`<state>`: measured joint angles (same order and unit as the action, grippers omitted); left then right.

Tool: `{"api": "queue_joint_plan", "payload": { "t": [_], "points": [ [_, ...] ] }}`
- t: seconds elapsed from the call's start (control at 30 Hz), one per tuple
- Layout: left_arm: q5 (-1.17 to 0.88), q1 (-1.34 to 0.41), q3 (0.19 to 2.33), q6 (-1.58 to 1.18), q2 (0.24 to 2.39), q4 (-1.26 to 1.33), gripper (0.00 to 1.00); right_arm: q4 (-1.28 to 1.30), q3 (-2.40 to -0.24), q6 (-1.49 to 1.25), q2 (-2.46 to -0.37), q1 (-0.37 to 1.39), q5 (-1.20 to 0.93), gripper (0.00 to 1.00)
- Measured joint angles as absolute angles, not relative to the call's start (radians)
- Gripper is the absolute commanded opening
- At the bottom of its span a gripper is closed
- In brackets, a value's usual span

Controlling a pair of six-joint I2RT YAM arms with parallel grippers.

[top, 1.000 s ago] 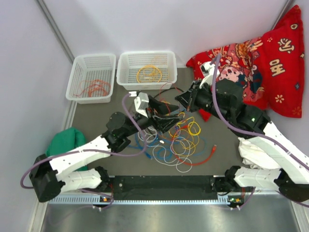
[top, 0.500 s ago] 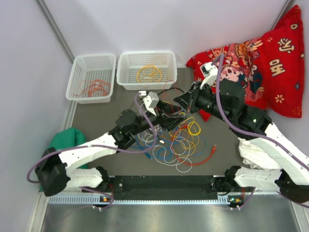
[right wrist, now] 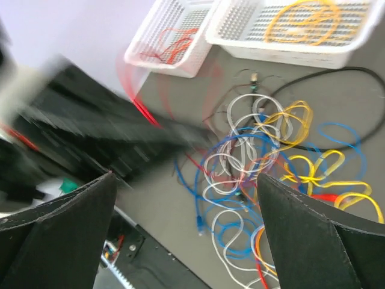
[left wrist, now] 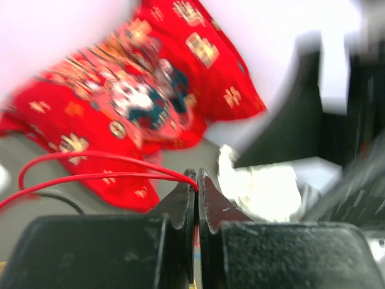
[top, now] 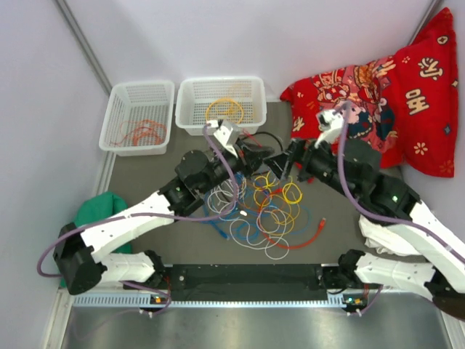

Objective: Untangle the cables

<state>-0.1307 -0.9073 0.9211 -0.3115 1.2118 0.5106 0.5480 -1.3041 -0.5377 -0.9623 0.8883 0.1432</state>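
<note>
The cables (top: 270,212) lie as a tangle of blue, white, yellow, orange and red loops in the middle of the dark mat. My left gripper (top: 260,154) is over the far edge of the heap. In the left wrist view it (left wrist: 197,176) is shut on a thin red cable (left wrist: 102,176), which loops away to the left. My right gripper (top: 285,166) is just to its right, almost touching it. Its fingers (right wrist: 60,235) stand wide open with nothing between them, above the cables (right wrist: 252,156).
At the back are two white baskets: the left one (top: 110,123) holds a reddish cable, the right one (top: 218,81) a yellow coil. A red patterned cushion (top: 392,94) fills the back right. A green cloth (top: 98,211) lies at the left, and a black rail (top: 247,275) runs along the front.
My left gripper has closed on the red cable and moved away toward the baskets. My right gripper has opened wide and drawn back a little to the right.
</note>
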Motion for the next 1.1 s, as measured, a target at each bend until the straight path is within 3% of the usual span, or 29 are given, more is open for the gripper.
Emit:
{"api": "queue_joint_plan", "payload": {
  "t": [0.27,0.47,0.93,1.03,1.1],
  "points": [
    [0.021,-0.851,1.353,-0.284,1.204,0.179,0.0,0.498,-1.095,-0.504,-0.718,0.888,0.28,0.99],
    [0.035,-0.851,1.604,-0.281,1.232,0.069,0.0,0.411,-0.952,-0.499,-0.719,0.888,0.239,0.98],
    [0.016,-0.851,1.628,-0.304,1.285,-0.069,0.0,0.175,-0.999,-0.455,-0.873,0.888,0.196,0.96],
    [0.007,-0.851,1.628,-0.311,1.285,-0.072,0.0,0.137,-1.014,-0.446,-0.921,0.888,0.218,0.94],
    [-0.004,-0.851,1.628,-0.315,1.285,-0.073,0.0,0.12,-1.017,-0.44,-0.965,0.888,0.258,0.85]
  ]
}}
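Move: The left hand already pinches the red cable, roughly 35 cm above the tangle, whose middle lies about 5 cm to its left and 2 cm back. From it the left basket stands some 40 cm left and 29 cm ahead, the right basket 14 cm left and 32 cm ahead. From the open right hand, the cable's pinched part is about 3 cm ahead, 4 cm left and nearly level; the tangle is 5 cm left, 1 cm ahead and far below. Left hand hoists the pinched red cable about 22 cm, sinks 5; open right dips, then reaches forward. ##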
